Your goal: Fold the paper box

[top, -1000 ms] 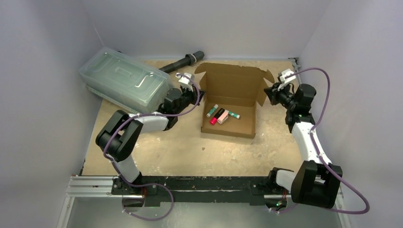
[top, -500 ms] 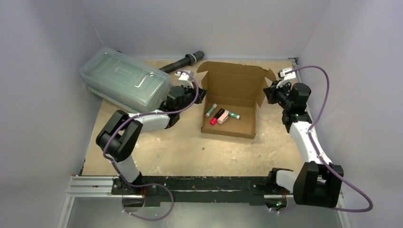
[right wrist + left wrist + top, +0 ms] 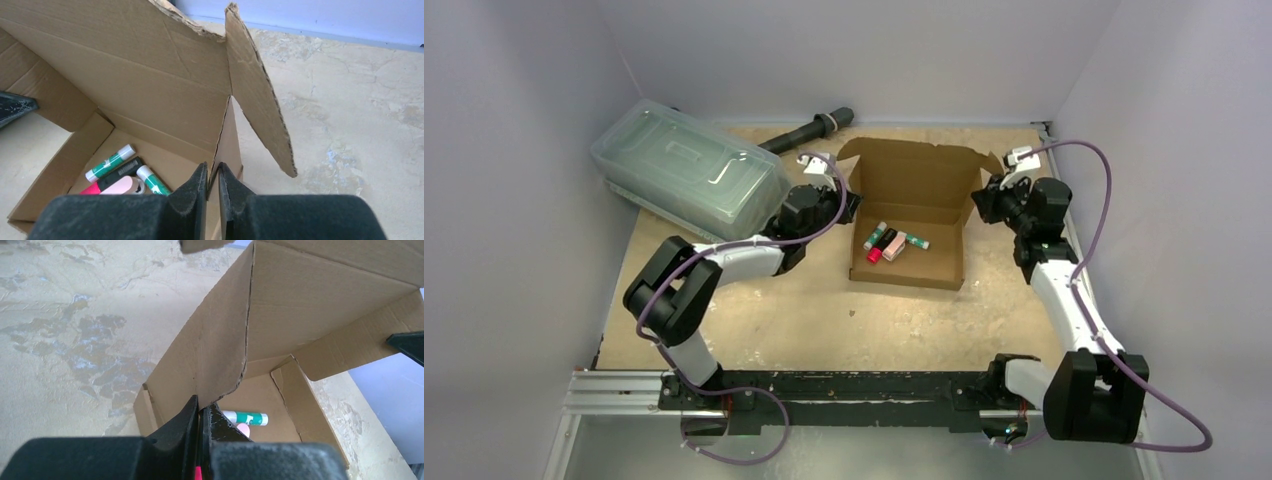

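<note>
The brown paper box (image 3: 909, 225) lies open mid-table with its lid panel (image 3: 919, 180) raised at the back. My left gripper (image 3: 849, 205) is at the box's left side. In the left wrist view it (image 3: 202, 402) is shut on the lower edge of the left side flap (image 3: 215, 345). My right gripper (image 3: 981, 205) is at the right side. In the right wrist view it (image 3: 212, 167) stands slightly open, with the right wall's edge (image 3: 227, 140) in the narrow gap. The right lid flap (image 3: 257, 85) hangs free beyond it.
Inside the box lie several small pens and glue sticks (image 3: 886, 241), two of them green and white (image 3: 109, 162). A clear greenish lidded container (image 3: 686, 170) stands at the back left, close behind my left arm. A black cylinder (image 3: 809, 130) lies by the back wall.
Both grippers have shifted a little inward towards the box, bringing the side flaps with them. My right jaws, shut before, have parted slightly.
</note>
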Motion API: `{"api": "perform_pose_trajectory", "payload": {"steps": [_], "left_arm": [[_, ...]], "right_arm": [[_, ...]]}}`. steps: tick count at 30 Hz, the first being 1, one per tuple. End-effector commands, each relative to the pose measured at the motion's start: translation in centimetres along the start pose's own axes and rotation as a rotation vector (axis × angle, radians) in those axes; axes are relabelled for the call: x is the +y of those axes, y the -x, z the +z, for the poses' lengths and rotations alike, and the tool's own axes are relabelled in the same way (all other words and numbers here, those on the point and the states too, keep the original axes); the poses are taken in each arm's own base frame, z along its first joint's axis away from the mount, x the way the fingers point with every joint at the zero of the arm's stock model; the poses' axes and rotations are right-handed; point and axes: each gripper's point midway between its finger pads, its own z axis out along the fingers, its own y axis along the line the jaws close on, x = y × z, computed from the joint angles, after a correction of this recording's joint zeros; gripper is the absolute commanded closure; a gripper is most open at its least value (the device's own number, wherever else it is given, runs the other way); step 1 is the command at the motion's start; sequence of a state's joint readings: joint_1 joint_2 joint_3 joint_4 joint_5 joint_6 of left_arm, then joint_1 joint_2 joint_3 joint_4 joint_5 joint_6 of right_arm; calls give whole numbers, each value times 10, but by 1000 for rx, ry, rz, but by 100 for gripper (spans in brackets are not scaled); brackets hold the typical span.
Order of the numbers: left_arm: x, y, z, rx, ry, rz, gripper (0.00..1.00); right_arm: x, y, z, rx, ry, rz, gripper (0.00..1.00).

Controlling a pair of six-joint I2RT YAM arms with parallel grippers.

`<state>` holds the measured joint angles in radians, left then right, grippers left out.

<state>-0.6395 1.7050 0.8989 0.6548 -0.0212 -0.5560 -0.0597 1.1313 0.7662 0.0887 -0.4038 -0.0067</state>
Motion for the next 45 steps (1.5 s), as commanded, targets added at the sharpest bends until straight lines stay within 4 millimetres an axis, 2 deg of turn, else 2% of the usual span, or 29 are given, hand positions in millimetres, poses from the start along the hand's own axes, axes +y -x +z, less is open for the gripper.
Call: {"api": "perform_pose_trajectory", "payload": {"steps": [1,11,19,24,29,33,36,40,45], "left_arm": [[-11,-20,-12,64,-29,19,100],[2,-45,-30,80,24,88,100],[11,-59,-37,83,93,154,100],[18,-64,-42,75,134,167,100],[14,-62,-45,73,112,172,100],[12,-65,-45,91,96,178,100],[12,-69,-45,104,91,179,100],[12,-70,-45,111,89,182,100],[8,-66,-49,117,78,180,100]], "right_arm": [[22,-29,-6,71,69,51,86],[22,-54,-10,133,63,62,87],[24,-73,-23,205,84,-23,85],[25,-74,-29,206,89,-51,83],[21,-75,-30,226,77,-77,82],[26,-70,-38,243,123,-162,67],[26,-66,-51,263,140,-262,51],[26,-62,-69,258,143,-363,36],[23,-62,-84,290,164,-455,30]]}}
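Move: The left hand's fingertips are at the left side flap of the raised lid, with the paper box's open tray centred about 12 cm to its right, 7 cm back and 14 cm down. The pink stapler on the tray floor lies some 8 cm right and 8 cm back of that hand. The right hand's slightly parted fingers straddle the other side flap, the tray's middle about 15 cm to its left, 6 cm back and 17 cm below, the nearest glue stick 13 cm left and 5 cm back. Both hands bring the lid's side flaps down and back towards the tray, the left sinking about 8 cm and drawing back 6 while it rolls its left side up some 15 degrees, its fingers staying shut but ending clear of the flap, close by the tray's left wall. The right sinks nearly 8 cm while drawing back, then spreads its fingers wide, lets go of its flap and backs off up by 3 cm, some 9 cm back in all, rolling its left side down and turning counter-clockwise. ##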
